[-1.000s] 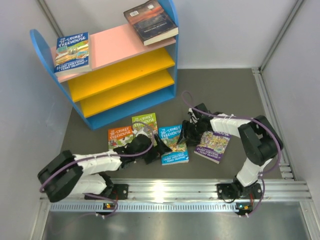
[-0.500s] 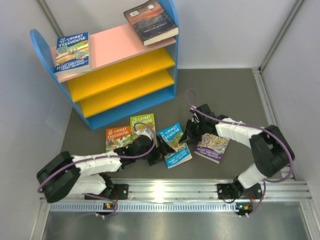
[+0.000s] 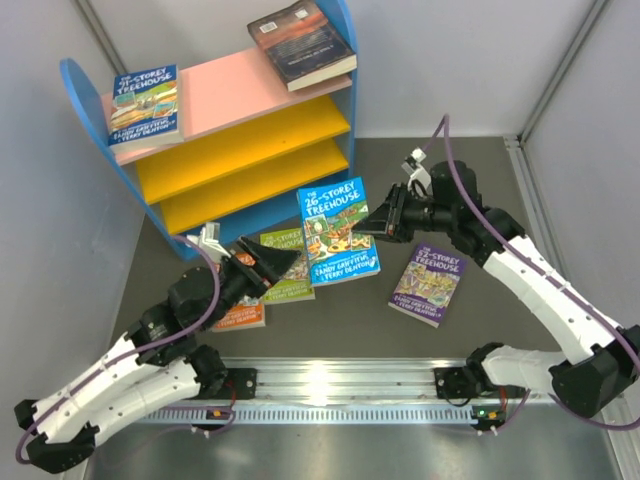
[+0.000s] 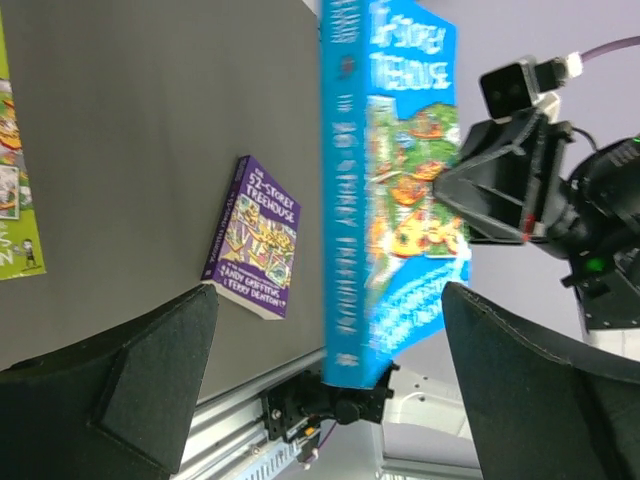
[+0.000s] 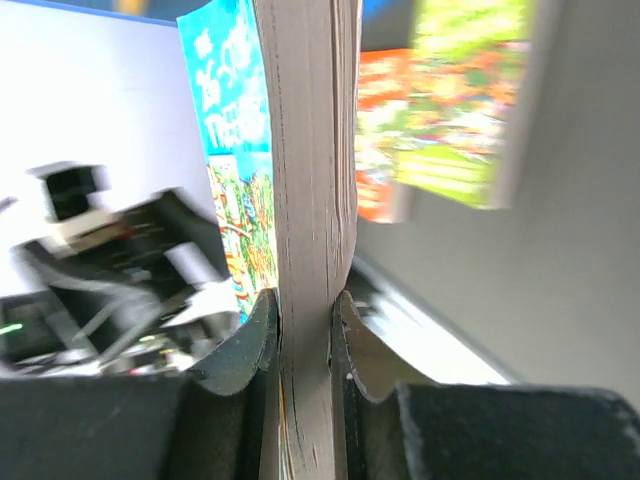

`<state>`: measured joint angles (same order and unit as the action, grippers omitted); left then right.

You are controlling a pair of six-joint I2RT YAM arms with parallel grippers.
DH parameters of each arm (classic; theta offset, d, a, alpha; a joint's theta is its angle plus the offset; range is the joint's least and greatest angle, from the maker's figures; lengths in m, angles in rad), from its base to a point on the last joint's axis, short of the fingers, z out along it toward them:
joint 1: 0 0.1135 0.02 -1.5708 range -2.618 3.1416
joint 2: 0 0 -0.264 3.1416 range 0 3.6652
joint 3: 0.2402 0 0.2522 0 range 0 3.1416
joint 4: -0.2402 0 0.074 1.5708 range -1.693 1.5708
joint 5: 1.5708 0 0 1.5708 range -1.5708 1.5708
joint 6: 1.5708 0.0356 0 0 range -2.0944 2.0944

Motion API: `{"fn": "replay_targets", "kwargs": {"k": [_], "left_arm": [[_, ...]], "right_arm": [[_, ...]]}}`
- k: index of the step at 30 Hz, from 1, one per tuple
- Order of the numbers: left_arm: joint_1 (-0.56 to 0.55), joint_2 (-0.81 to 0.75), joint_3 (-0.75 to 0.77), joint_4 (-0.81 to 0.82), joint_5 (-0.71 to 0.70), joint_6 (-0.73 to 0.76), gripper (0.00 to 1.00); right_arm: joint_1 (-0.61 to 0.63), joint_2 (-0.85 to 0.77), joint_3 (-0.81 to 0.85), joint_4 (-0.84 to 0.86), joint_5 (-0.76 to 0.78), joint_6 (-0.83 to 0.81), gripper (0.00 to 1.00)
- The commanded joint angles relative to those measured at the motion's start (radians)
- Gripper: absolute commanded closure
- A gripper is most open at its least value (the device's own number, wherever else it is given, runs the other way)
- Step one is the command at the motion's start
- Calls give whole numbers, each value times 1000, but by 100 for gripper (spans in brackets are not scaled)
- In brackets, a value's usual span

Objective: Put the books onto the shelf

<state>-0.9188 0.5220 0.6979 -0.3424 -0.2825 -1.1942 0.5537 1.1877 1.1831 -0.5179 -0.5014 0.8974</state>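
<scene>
My right gripper (image 3: pixel 384 222) is shut on the right edge of a blue book (image 3: pixel 338 232) and holds it in the air in front of the shelf (image 3: pixel 245 125). The right wrist view shows the book's page edge (image 5: pixel 305 200) pinched between the jaws of that gripper (image 5: pixel 305 312). My left gripper (image 3: pixel 276 264) stands open and empty, left of the blue book (image 4: pixel 395 190) and above a green book (image 3: pixel 290 278). An orange book (image 3: pixel 240 315) lies partly under the left arm. A purple book (image 3: pixel 427 284) lies flat on the floor.
On the pink top board lie another blue book (image 3: pixel 145 103) and a thick dark book (image 3: pixel 302 42). Both yellow boards (image 3: pixel 250 148) carry nothing. White walls close in the dark floor (image 3: pixel 470 190), and an aluminium rail (image 3: pixel 340 382) runs along the near edge.
The right gripper shut on the blue book and lifted it off the floor, up towards the shelf. The left arm pulled back to the left and rose, still open.
</scene>
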Motion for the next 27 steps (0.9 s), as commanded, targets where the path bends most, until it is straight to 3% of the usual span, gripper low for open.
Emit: {"fn": "replay_targets", "kwargs": {"k": [1, 5, 12, 13, 15, 16, 17, 20, 22, 27], "left_arm": [[-2, 25, 64, -101, -66, 34, 1], [-2, 120, 176, -87, -57, 79, 1], [-2, 234, 221, -6, 34, 111, 2], [-3, 240, 219, 3, 40, 108, 6], [-2, 251, 215, 17, 46, 105, 24], [-2, 253, 215, 20, 46, 105, 36], [-2, 256, 219, 22, 46, 107, 59], [-2, 271, 242, 31, 63, 102, 89], [-2, 291, 256, 60, 92, 120, 99], [-2, 338, 366, 95, 169, 191, 100]], "right_arm": [[2, -28, 67, 175, -130, 193, 100], [5, -42, 96, 237, -123, 216, 100], [9, -46, 78, 301, -154, 270, 100], [9, -49, 76, 305, -155, 274, 100], [9, -56, 69, 315, -157, 284, 100], [8, -60, 66, 320, -155, 287, 100], [9, -62, 59, 328, -155, 291, 100], [11, -74, 29, 358, -157, 314, 100], [15, -86, -3, 380, -152, 330, 100], [22, -109, -42, 404, -137, 353, 100]]}}
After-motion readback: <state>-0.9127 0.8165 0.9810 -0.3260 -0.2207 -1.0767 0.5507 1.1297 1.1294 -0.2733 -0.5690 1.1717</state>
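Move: The 26-Storey book, held by the right fingers, has its middle about 10 cm right of the open left gripper, 6 cm ahead and about level. From the right hand, the left gripper is some 14 cm left, 7 cm back and level; the purple book lies 18 cm right, 1 cm ahead, 27 cm below. The green book is roughly 14 cm ahead of the left gripper, 1 cm left and 27 cm below. Left gripper rises 5 cm and goes right, pinching the 26-Storey book's spine as the right lifts it 5 cm. ##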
